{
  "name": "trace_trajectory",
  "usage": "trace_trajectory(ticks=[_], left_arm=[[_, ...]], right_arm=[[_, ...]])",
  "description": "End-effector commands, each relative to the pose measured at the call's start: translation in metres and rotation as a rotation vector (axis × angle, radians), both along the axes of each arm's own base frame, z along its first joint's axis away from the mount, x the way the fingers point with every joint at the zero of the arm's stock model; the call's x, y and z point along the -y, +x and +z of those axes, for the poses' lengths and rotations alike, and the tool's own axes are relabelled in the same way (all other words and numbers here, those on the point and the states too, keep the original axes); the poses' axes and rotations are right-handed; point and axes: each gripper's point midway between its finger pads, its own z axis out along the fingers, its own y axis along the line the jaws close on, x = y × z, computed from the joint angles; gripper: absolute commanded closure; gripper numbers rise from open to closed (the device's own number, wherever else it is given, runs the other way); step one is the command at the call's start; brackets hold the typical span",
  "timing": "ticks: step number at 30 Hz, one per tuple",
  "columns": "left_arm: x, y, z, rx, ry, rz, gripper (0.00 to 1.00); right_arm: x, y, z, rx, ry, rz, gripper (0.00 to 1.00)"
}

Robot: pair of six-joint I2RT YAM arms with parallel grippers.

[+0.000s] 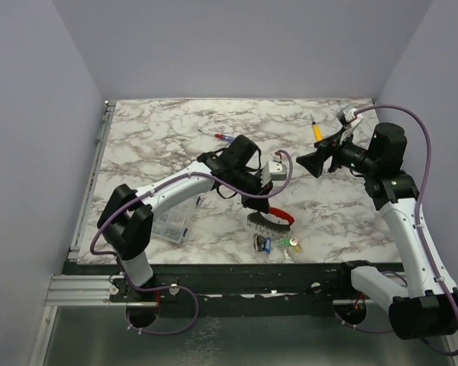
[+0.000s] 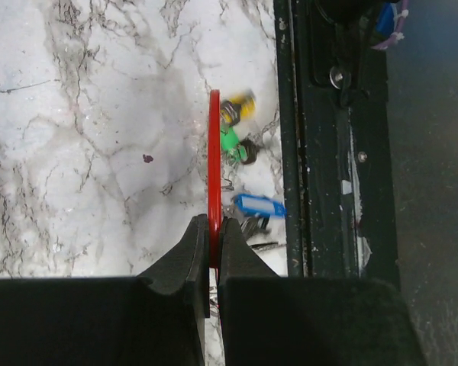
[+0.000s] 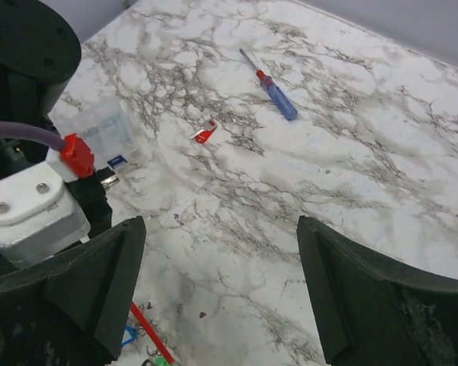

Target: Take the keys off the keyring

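Observation:
My left gripper (image 2: 214, 232) is shut on the keyring (image 2: 214, 160), a thin red loop seen edge-on in the left wrist view. Beside the loop, near the table's front edge, lie yellow (image 2: 241, 106), green (image 2: 230, 142) and blue (image 2: 258, 204) keys. From above, the keyring (image 1: 281, 216) sits just under the left gripper (image 1: 261, 207), with the keys (image 1: 264, 244) in front of it. My right gripper (image 1: 313, 162) hangs open above the table to the right, nothing between its fingers (image 3: 84, 305). A lone red key (image 3: 204, 135) lies apart on the marble.
A blue-and-red screwdriver (image 1: 223, 138) lies at the back centre and a yellow-handled tool (image 1: 317, 130) at the back right. A clear compartment box (image 1: 170, 227) sits by the left arm. The black front rail (image 2: 320, 191) runs close to the keys.

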Motion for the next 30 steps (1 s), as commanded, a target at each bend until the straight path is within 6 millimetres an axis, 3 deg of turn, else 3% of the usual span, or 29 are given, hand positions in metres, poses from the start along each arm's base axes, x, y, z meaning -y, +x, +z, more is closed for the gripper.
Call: trace_trajectory(ticks=[1,12,25,30], left_arm=[[0.017,0.009,-0.019,0.028,-0.035,-0.05,1.0],[0.057,0.09,-0.058,-0.031,-0.042,0.118,1.0],[0.037,0.206,-0.08,-0.1,-0.084,0.419,1.0],[0.034,0.23,-0.085,-0.076,-0.093,0.461,1.0]], right_arm=[[0.011,-0.002,-0.013,-0.067,0.006,-0.096,0.1],[0.016,0.001,-0.012,-0.079,0.002,-0.132,0.1],[0.019,0.007,-0.017,-0.097,-0.009,-0.156,0.08],[0.018,0.012,-0.02,-0.102,-0.008,-0.153,0.06]])
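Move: My left hand already pinches the red handle of the keyring, with the keys hanging below. I am taking it to a bare patch of table about 18 cm ahead, 9 cm right and 15 cm below. From my left hand, the small red tool lies about 25 cm ahead and 15 cm left, the blue screwdriver 37 cm ahead and 13 cm left, and the clear box 8 cm ahead and 31 cm left. From my right hand, that patch is roughly 7 cm ahead, 4 cm left and 28 cm down. I keep my shut left fingers on the red handle, dip the keyring about 6 cm while easing right, then sweep it forward, almost level, over the open marble. That is some 19 cm forward in all, away from the near table edge, with my wrist turning about 20 degrees counter-clockwise. My right hand stays wide open and sinks about 2 cm. ##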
